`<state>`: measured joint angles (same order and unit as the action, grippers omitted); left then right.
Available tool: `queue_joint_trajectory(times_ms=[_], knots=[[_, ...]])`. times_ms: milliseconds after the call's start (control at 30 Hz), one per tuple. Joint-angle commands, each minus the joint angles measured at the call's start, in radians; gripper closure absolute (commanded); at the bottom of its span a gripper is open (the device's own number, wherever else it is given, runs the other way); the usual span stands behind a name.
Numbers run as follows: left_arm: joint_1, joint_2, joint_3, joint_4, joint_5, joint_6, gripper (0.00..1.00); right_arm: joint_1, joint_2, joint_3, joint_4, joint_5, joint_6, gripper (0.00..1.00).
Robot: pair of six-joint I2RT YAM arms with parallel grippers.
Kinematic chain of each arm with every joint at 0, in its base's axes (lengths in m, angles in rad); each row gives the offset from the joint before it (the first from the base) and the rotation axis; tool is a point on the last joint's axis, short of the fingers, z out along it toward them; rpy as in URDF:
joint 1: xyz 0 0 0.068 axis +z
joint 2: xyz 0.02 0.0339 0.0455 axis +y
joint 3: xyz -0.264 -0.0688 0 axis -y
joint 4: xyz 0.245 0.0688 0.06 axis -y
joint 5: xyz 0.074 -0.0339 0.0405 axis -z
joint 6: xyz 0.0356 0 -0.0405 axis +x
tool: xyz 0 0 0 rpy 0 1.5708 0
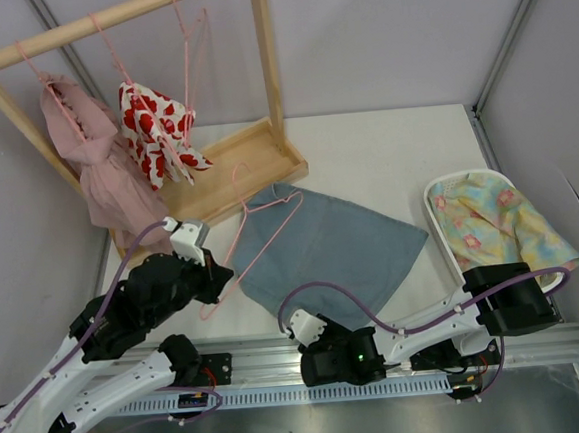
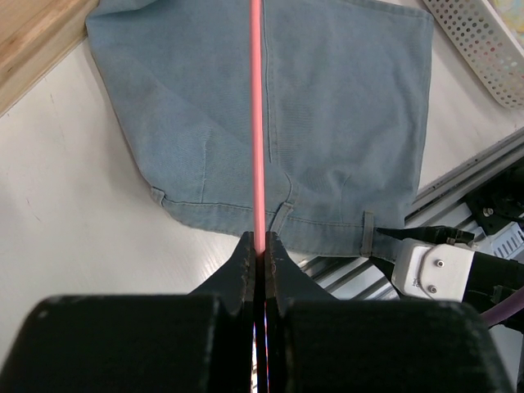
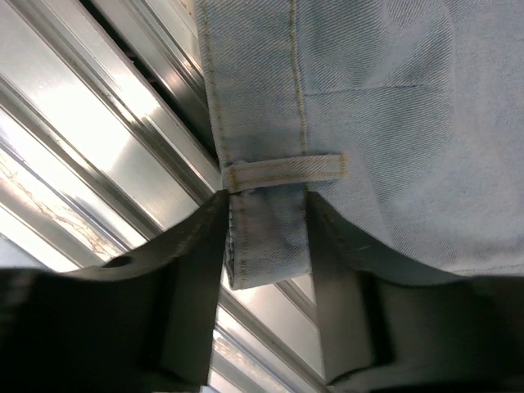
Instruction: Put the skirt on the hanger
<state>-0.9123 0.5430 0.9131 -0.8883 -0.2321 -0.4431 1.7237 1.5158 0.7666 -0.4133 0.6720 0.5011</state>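
Observation:
The light blue denim skirt [image 1: 332, 248] lies flat on the table, its waistband at the near edge over the rail. A pink wire hanger [image 1: 259, 214] is held in the air above the skirt's left part. My left gripper [image 2: 262, 239] is shut on the hanger's wire [image 2: 257, 123], which runs straight away over the skirt [image 2: 344, 106]. My right gripper [image 3: 266, 205] straddles the waistband of the skirt [image 3: 385, 106] just below a belt loop [image 3: 282, 170]. Its jaws stand apart with the waistband's end filling the gap between them. Seen from above, the right gripper [image 1: 296, 321] is at the skirt's near corner.
A wooden clothes rack [image 1: 114, 20] stands at the back left with a pale pink dress [image 1: 100, 161] and a white heart-print garment [image 1: 157, 132]. A white basket [image 1: 438, 215] with floral cloth is at the right. An aluminium rail [image 1: 381, 355] runs along the near edge.

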Motion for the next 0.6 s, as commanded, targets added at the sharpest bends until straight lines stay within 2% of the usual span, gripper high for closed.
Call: queue_joint_trajectory(times_ms=[0,33,100,133,233,333,367,467,567], knots=[[-0.003,0.005,-0.003,0.06,-0.007,0.011,1.0,-0.007,-0.002,-0.009,0.022,0.011,-0.004,0.56],[-0.003,0.003,-0.005,0.06,-0.007,0.011,1.0,-0.009,0.001,-0.009,0.021,0.009,0.0,0.63],[-0.003,0.003,-0.003,0.058,-0.006,0.011,1.0,-0.019,0.003,-0.009,0.019,0.009,0.002,0.7],[-0.003,0.0,-0.003,0.058,-0.007,0.009,1.0,-0.022,0.003,-0.009,0.016,0.012,0.005,0.82],[-0.003,-0.014,-0.003,0.058,-0.009,0.003,1.0,-0.032,-0.032,0.008,-0.024,0.043,0.037,1.0],[-0.003,-0.02,-0.003,0.058,-0.013,0.0,1.0,-0.071,-0.109,0.002,-0.039,0.048,0.062,1.0],[-0.003,-0.02,0.0,0.058,-0.009,0.001,1.0,-0.09,-0.181,-0.006,-0.026,0.037,0.073,1.0],[-0.002,-0.011,0.02,0.055,-0.004,0.012,1.0,-0.199,-0.351,-0.055,0.011,-0.014,0.086,1.0],[-0.002,0.005,0.069,0.042,-0.012,0.032,1.0,-0.36,-0.478,-0.092,0.044,-0.102,0.051,1.0]])
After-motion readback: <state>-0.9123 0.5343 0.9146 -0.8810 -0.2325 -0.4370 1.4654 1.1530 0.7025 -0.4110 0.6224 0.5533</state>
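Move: My right fingers, half open, straddle the skirt's waistband at its right-hand belt loop, about 1 cm ahead and 1 cm below. The second belt loop is some 10 cm to the left and 6 cm farther out; the skirt's middle lies about 18 cm ahead, 2 cm left. The hanger, still in my left hand, has its middle roughly 20 cm ahead, 18 left and 17 above. From my left hand the right-hand loop is about 8 cm back, 25 right, 21 below. I shut my right fingers fully, pinching the skirt's waistband at the belt loop while easing barely half a centimetre forward. Then I pull it up about 7 cm and forward some 6, slightly right, faster and faster, towards the hanger's height, the hand rolling its left side up around 20 degrees and swinging clockwise about 15. ##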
